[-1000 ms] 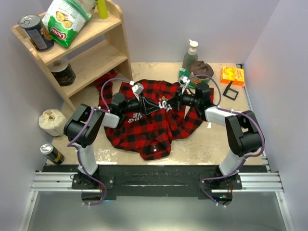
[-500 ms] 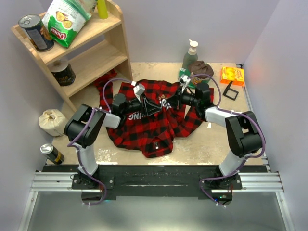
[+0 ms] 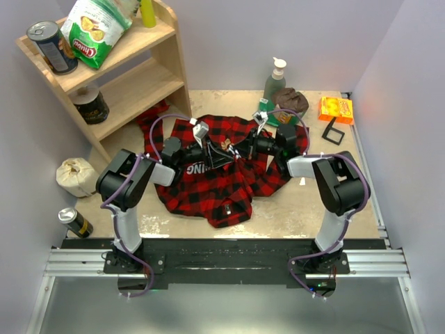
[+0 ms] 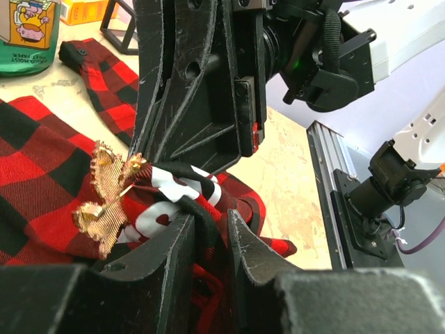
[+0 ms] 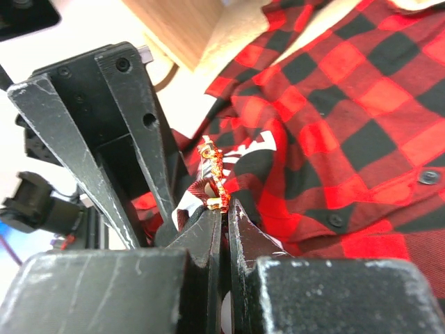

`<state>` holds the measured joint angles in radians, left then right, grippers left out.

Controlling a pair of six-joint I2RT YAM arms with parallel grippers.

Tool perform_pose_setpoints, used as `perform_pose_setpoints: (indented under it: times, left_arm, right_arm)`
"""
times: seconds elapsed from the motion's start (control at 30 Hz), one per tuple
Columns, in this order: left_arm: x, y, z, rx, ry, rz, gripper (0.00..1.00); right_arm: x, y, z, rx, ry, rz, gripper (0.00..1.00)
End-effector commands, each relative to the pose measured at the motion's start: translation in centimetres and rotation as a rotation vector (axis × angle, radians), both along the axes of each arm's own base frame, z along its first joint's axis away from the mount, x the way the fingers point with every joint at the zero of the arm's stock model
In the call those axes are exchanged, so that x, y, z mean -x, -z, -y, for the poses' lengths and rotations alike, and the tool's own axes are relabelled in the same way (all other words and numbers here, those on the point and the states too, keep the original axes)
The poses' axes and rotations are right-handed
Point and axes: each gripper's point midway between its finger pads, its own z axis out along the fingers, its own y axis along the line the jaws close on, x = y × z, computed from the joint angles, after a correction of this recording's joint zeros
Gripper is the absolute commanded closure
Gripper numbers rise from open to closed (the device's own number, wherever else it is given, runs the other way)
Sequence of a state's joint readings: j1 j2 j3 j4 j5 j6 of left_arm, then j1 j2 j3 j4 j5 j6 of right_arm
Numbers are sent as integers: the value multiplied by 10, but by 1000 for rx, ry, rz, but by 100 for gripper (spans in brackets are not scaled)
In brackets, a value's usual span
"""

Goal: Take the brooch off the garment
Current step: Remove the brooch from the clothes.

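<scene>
The garment (image 3: 208, 188), a red-and-black plaid shirt, lies crumpled mid-table. My left gripper (image 3: 214, 154) is shut on a raised fold of it beside the black patch with white letters (image 4: 167, 202). The black fold sits between the left fingertips (image 4: 182, 233). The brooch (image 4: 108, 191), a small gold-tan ornament, stands on that fold just past them. My right gripper (image 3: 240, 147) faces the left one tip to tip. In the right wrist view it (image 5: 224, 207) is shut on the brooch's (image 5: 214, 170) lower end, with the garment (image 5: 348, 118) behind.
A wooden shelf (image 3: 132, 76) with cans and a chips bag stands at the back left. A soap bottle (image 3: 274, 78), a brown cloth lump (image 3: 290, 99) and an orange box (image 3: 336, 109) sit at the back right. A white sack (image 3: 75, 175) and a can (image 3: 75, 223) lie left.
My right gripper has moved left, closer to the left gripper, and its forearm has swung in. The shirt's lower edge has shifted slightly right. Both jaws kept their closure.
</scene>
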<state>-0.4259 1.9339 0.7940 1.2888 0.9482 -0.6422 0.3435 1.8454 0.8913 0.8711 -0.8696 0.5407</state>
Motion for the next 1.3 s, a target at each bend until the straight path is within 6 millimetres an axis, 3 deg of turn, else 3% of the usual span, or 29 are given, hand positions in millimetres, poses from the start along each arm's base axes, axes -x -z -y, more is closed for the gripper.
perform_pose_setpoints:
  times: [0.0,0.5,0.77,0.83,0.93,1.27]
  left_arm:
    - [16,-4,5,20,71,37,71]
    - [23,-2,9,-2,95,84,65]
    - [38,-4,7,-2,125,179,39]
    - [40,-6,7,2,131,193,20]
    - [44,-10,5,6,132,231,1]
    - [42,-19,2,-30,141,282,0]
  right_arm:
    - [1,-43,-11,-112,-23,86,100]
    - [7,-52,-12,-183,-41,56,100]
    - [9,-57,-10,-174,-39,82,100]
    - [10,-61,-9,-173,-38,97,100]
    - [10,-63,-9,-170,-39,108,100]
    - [9,-68,-7,-163,-37,130,100]
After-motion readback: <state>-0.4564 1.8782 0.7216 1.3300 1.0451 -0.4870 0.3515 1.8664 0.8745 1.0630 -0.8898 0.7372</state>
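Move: The brooch is already in the right hand's shut fingertips, its middle about 2 cm to the left of that hand, 1 cm ahead and 1 cm higher. From the left hand, which has the garment's gathered fold between its part-open fingers, the brooch is some 5 cm ahead, 1 cm left and 1 cm up. The garment's hem tag is roughly 15 cm back from the left hand and 1 cm left, about 12 cm lower. The right hand keeps its pinch on the brooch, rising about 2 cm early on with its fingertips tipping slightly up, then holds it there. The left hand at first barely moves, then draws back about 3.5 cm, away from the brooch and towards the hem, rolling some 10 degrees while its fingers spread from part-open to fully open and let go of the gathered fold, ending with the loose cloth between them. ##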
